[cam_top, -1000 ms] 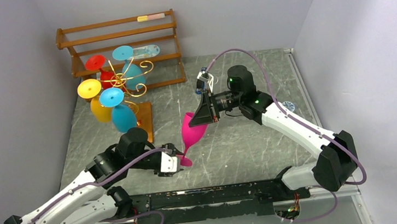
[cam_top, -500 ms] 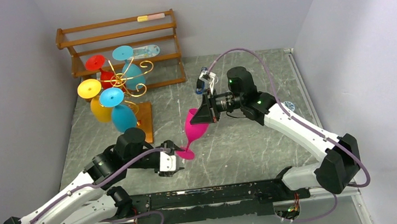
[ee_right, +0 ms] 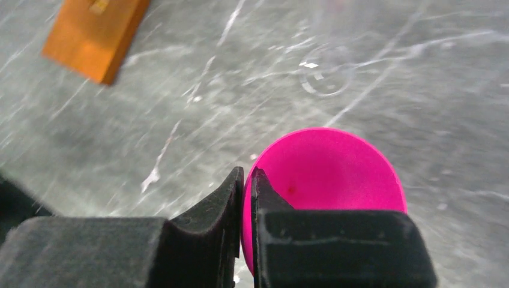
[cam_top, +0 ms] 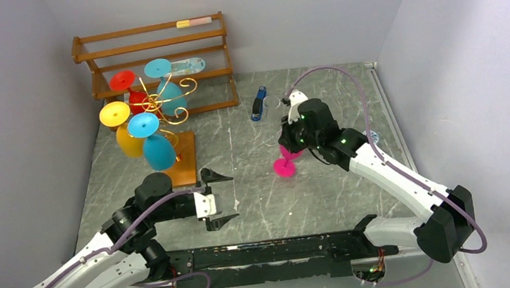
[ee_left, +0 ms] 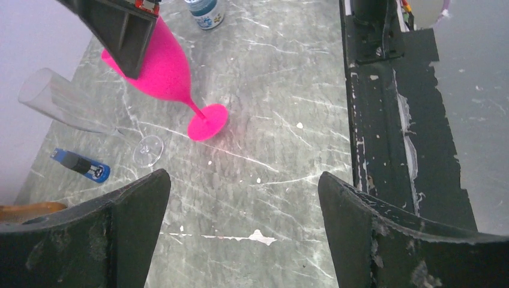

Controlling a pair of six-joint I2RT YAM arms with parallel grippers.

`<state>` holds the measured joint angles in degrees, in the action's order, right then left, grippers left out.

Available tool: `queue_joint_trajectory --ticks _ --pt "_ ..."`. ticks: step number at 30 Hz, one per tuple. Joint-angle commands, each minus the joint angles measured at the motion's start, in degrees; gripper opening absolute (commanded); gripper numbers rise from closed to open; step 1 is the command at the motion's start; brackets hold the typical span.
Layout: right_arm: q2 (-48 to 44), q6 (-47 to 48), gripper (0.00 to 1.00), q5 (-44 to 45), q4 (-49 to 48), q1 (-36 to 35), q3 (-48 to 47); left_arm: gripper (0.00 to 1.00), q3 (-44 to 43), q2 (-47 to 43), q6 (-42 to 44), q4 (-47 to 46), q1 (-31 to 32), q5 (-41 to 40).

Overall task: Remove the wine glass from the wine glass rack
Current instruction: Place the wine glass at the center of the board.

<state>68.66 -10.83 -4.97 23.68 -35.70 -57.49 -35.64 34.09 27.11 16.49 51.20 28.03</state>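
Observation:
The gold wire wine glass rack [cam_top: 163, 100] stands on its orange-brown base [cam_top: 183, 161] at the back left, with red [cam_top: 125, 81], yellow [cam_top: 117, 116] and blue [cam_top: 146, 126] glasses hanging on it. A pink wine glass [cam_top: 285, 166] is off the rack at mid-table. It is tilted, and its foot [ee_left: 207, 122] is held above the tabletop. My right gripper [cam_top: 288, 148] is shut on the rim of its bowl [ee_right: 327, 174], one finger inside. My left gripper [cam_top: 231, 197] is wide open over bare table, apart from the glass, with nothing between its fingers [ee_left: 138, 204].
A brown slatted shelf [cam_top: 158, 47] stands behind the rack. A clear glass [ee_left: 66, 102] stands upright by a blue lighter [cam_top: 257, 105]. A small jar [ee_left: 204, 11] sits far right. A black rail [cam_top: 270, 252] runs along the near edge.
My left gripper let go of the pink glass's foot, opened wide and rose a little. My right gripper carried the glass right and turned it foot-down above the table.

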Motion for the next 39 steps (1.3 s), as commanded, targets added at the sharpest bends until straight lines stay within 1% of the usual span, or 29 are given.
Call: queue_joint_trajectory --ticks 1,3,7,9,16,20,22,26,31,35,39 --pt "-1.8 -3.1 0.00 19.6 -4.3 0.1 0.0 0.97 1.5 -1.0 -5.9 -4.8 -0.2 -4.5" --pt "-1.1 -4.8 0.00 23.8 -4.4 0.0 -1.3 0.97 2.3 -1.9 -8.3 -6.1 -0.2 -6.9" --pt "1.9 -6.2 0.00 29.6 -4.4 0.1 -3.0 0.97 3.9 -3.9 -9.9 -8.0 -0.2 -8.9" --pt "3.8 -7.1 0.00 31.0 -4.4 0.7 -3.8 0.97 4.1 -4.0 -10.7 -8.2 -0.1 -9.7" --pt "8.5 -11.7 0.00 25.0 -6.3 6.0 -4.8 0.97 2.9 -1.8 -12.1 -7.0 -0.1 -9.2" --pt "9.8 -11.9 0.00 28.1 -10.1 6.3 -4.0 0.97 2.6 -0.6 -12.3 -7.2 -0.2 -7.2" --pt "10.5 -10.5 0.00 29.0 -11.2 6.3 -4.6 0.97 2.4 0.2 -12.0 -6.7 -0.2 -6.5" --pt "11.5 -7.4 0.00 29.3 -17.4 6.2 -2.8 0.97 1.7 1.3 -10.3 -4.0 -0.2 -7.9" --pt "16.2 -5.7 0.00 31.4 -18.2 6.2 -3.7 0.97 0.7 1.1 -9.1 -1.7 -0.2 -9.4" --pt "19.6 -5.6 0.00 29.7 -18.7 6.3 -4.2 0.97 1.5 0.2 -9.7 -2.2 -0.2 -9.3" --pt "20.6 -6.0 0.00 28.3 -19.8 6.2 -3.8 0.97 1.5 0.3 -9.7 -1.9 -0.1 -8.9"
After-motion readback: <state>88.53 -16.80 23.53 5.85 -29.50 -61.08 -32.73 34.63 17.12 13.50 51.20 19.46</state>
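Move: The right hand still pinches the pink wine glass by its rim; the spot for its foot on the board lies about 14 cm ahead, 8 cm to the right and some 21 cm below. The clear glass stands about 16 cm straight ahead, its middle some 11 cm below, and the blue tool lies about 29 cm ahead and 4 cm to the left, down on the board. From the empty left hand the spot is roughly 27 cm ahead, 25 cm right and 22 cm below. Carry the pink glass with the right gripper forward some 13 cm and about 6 cm to the right, bringing it in beside the clear glass, on that glass's right. Turn the wrist about 35 degrees clockwise early on, keep the rim pinched, travel roughly level, then sink about 4 cm at the end. Leave the left gripper open, easing it a little forward and down. ##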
